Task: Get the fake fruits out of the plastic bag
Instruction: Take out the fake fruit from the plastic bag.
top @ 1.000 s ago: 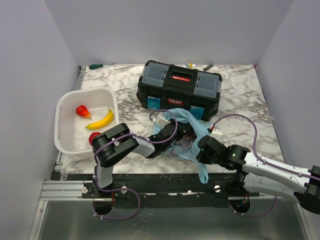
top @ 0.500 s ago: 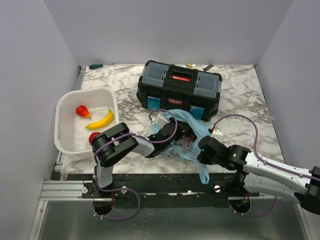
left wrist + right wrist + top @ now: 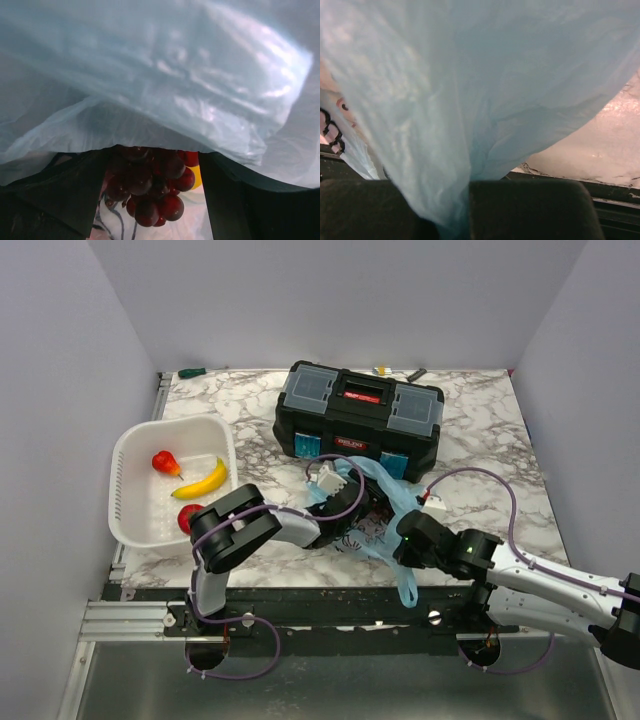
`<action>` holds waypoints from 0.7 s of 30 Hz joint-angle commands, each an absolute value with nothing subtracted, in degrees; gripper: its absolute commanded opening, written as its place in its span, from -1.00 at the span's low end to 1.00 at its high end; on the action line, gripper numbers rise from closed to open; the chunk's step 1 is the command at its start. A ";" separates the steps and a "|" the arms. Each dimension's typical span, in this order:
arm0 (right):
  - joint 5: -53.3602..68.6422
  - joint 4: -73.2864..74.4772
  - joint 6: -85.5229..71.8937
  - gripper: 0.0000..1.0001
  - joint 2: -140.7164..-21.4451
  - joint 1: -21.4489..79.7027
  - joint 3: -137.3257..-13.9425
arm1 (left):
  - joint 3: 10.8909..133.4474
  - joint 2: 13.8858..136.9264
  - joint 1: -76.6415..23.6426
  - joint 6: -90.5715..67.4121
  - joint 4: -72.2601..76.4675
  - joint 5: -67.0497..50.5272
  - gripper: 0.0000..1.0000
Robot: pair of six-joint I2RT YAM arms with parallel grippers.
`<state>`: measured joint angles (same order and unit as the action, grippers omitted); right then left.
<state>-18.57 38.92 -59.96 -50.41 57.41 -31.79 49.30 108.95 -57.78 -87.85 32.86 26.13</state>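
The light-blue plastic bag (image 3: 388,498) lies in front of the toolbox, one handle hanging over the table's near edge. My left gripper (image 3: 152,200) is inside the bag's mouth, open, its fingers (image 3: 55,195) on either side of the dark red grape bunch (image 3: 147,187). An orange-yellow fruit (image 3: 196,176) shows just behind the grapes. My right gripper (image 3: 465,205) is shut on the bag's film at its near right edge (image 3: 403,532). The yellow banana (image 3: 201,480) and the red apple (image 3: 187,517) lie in the white basket.
The white slotted basket (image 3: 126,452) at the left also holds a small red pear-shaped fruit (image 3: 164,462). A black toolbox (image 3: 358,418) stands right behind the bag. A green screwdriver (image 3: 191,372) and small tools lie along the far edge.
My left gripper has opened wider inside the bag. The bag's upper edge has shifted a little. The right gripper has held its place.
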 commanded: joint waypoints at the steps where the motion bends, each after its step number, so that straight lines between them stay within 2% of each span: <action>1: -18.49 39.98 -59.52 -0.98 -50.16 57.75 -34.56 | 52.03 113.38 -58.01 -92.03 33.56 26.86 0.41; 3: -18.62 40.46 -59.53 -0.99 -49.97 57.75 -35.12 | 52.16 114.30 -57.79 -92.56 35.14 28.57 0.34; 6: -18.74 40.87 -59.51 -0.99 -49.52 57.79 -35.48 | 52.19 115.70 -56.82 -92.57 38.42 29.64 0.13; 8: -18.84 41.15 -59.61 -0.99 -49.40 57.77 -35.56 | 51.50 117.06 -55.70 -93.17 42.93 28.58 -0.13; 13: -19.32 42.42 -59.99 -0.99 -48.89 57.78 -35.44 | 48.65 117.65 -54.29 -93.02 51.80 27.41 -0.50; 15: -19.54 42.47 -60.14 -0.99 -48.40 57.74 -35.05 | 47.25 116.77 -54.14 -92.49 53.03 27.03 -0.70; 18: -19.66 42.28 -60.43 -0.99 -48.09 57.77 -34.37 | 44.15 115.64 -54.05 -92.50 57.15 26.24 -0.88; 21: -19.81 42.28 -60.60 -0.99 -48.16 57.79 -33.63 | 41.33 113.91 -53.96 -91.88 59.84 25.06 -0.96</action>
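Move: The dark red grapes lie in the open bag just under the left fingertips, about 2 cm ahead, 2 cm to the right and 4 cm below. A yellow fruit peeps out past them, some 2 cm ahead of that hand, 6 cm to its right and 4 cm down; the toolbox's middle is roughly 14 cm ahead and 4 cm left. From the right hand, shut on the bag, the grapes are about 16 cm ahead, 6 cm left and 4 cm below. The left fingers close from well open to almost shut, seeming to pinch the near side of the grapes, as the hand pushes about 2.5 cm forward and 1.5 cm down into the bag, then eases a little left, rolling some 10 degrees so its left side drops. The right hand keeps its pinch on the bag and lifts nearly 2 cm. ##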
